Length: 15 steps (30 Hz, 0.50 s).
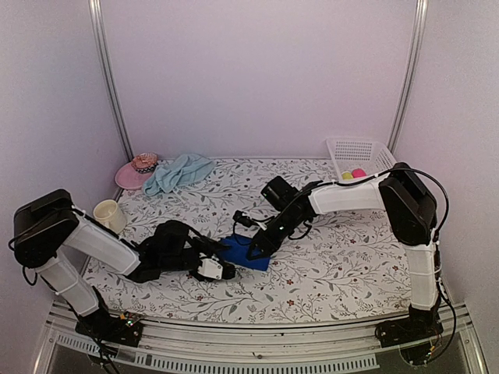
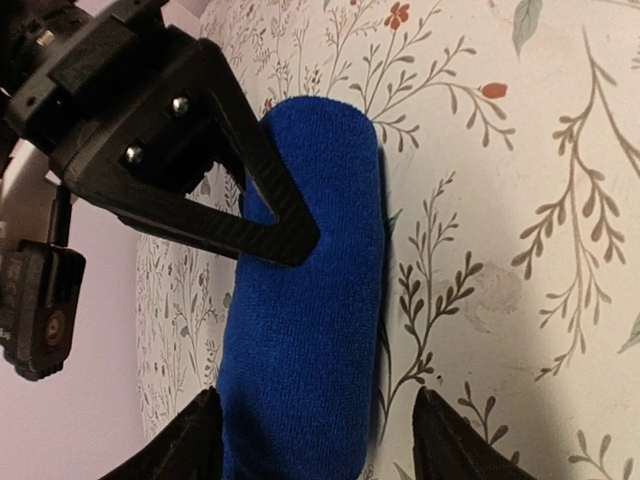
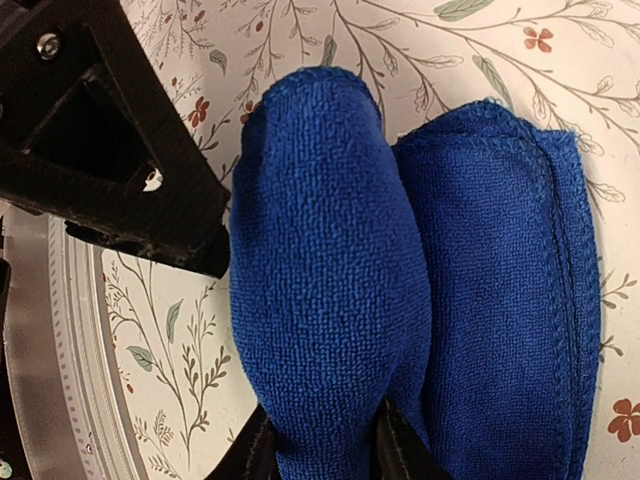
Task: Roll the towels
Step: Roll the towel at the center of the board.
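The royal blue towel [image 1: 246, 254] lies on the flowered table, partly rolled: a thick roll [image 3: 320, 270] sits beside a flat folded part [image 3: 510, 300]. My right gripper [image 3: 325, 455] [image 1: 263, 241] is partly open around one end of the roll, its fingers [image 3: 395, 452] against the cloth. My left gripper [image 2: 318, 450] [image 1: 221, 269] is open and straddles the roll's other end [image 2: 305, 300]; one finger [image 2: 180, 445] touches the cloth, while the other [image 2: 455, 450] stands apart from it. The pale aqua towel [image 1: 178, 171] lies crumpled at the back left.
A pink plate with a bowl on it sits beside the aqua towel. A cream cup [image 1: 109, 215] stands at the left, close to my left arm. A white basket [image 1: 360, 154] holding coloured balls is at the back right.
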Motion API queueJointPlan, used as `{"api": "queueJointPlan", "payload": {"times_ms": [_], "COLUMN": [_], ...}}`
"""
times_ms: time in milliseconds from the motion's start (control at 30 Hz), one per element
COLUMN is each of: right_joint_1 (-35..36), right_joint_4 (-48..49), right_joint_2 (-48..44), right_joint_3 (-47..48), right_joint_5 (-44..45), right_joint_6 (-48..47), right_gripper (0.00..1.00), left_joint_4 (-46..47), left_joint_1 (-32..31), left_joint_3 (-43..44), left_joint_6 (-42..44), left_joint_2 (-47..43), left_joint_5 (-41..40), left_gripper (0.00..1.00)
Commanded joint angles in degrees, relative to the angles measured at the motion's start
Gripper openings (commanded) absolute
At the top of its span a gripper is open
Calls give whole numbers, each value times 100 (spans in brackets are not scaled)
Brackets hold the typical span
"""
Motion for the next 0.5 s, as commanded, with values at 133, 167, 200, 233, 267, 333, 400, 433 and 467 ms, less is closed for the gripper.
{"api": "queueJointPlan", "payload": {"times_ms": [133, 167, 200, 233, 267, 333, 400, 433, 467], "right_joint_1": [-83, -77, -78, -91, -89, -87, -86, -86, -89], "right_joint_4": [-340, -350, -358, -361, -371, -391, -424, -442, -450], "right_joint_2": [212, 208, 215, 213, 209, 209, 199, 182, 155], "right_joint_3": [9, 9, 9, 16, 18, 33, 67, 77, 89], "right_joint_5": [178, 176, 172, 176, 177, 161, 173, 170, 177], "right_joint_6": [-54, -58, -59, -66, -75, -100, -116, -133, -144], "right_gripper": [32, 32, 32, 32, 33, 34, 35, 37, 38], "left_joint_4": [-80, -72, -74, -97, -138, -255, -392, -508, -691], "left_joint_1": [-77, -78, -79, -82, -75, -81, -81, -80, -72], "left_joint_3": [348, 374, 407, 442, 478, 554, 623, 677, 737], "left_joint_6": [64, 66, 66, 66, 60, 65, 67, 52, 24], "left_joint_2": [464, 515, 562, 607, 647, 714, 769, 788, 786], "left_joint_5": [-273, -302, -351, -383, -413, -458, -510, -528, -523], "left_gripper": [59, 57, 52, 48, 44, 36, 29, 25, 21]}}
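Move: The left end of the dark-blue towel roll lies about 2 cm ahead of the open left gripper, 2 cm to its right and 2 cm below. The towel's flat flap lies some 6 cm ahead and 6 cm to the right; the white mug stands roughly 14 cm ahead and 29 cm to the left. From the right gripper, already holding the roll, that left end lies about 4 cm to the left, level fore and aft, 1 cm below. Left gripper eases about 2 cm forward and down, pinching the roll's left end; right keeps its hold. ##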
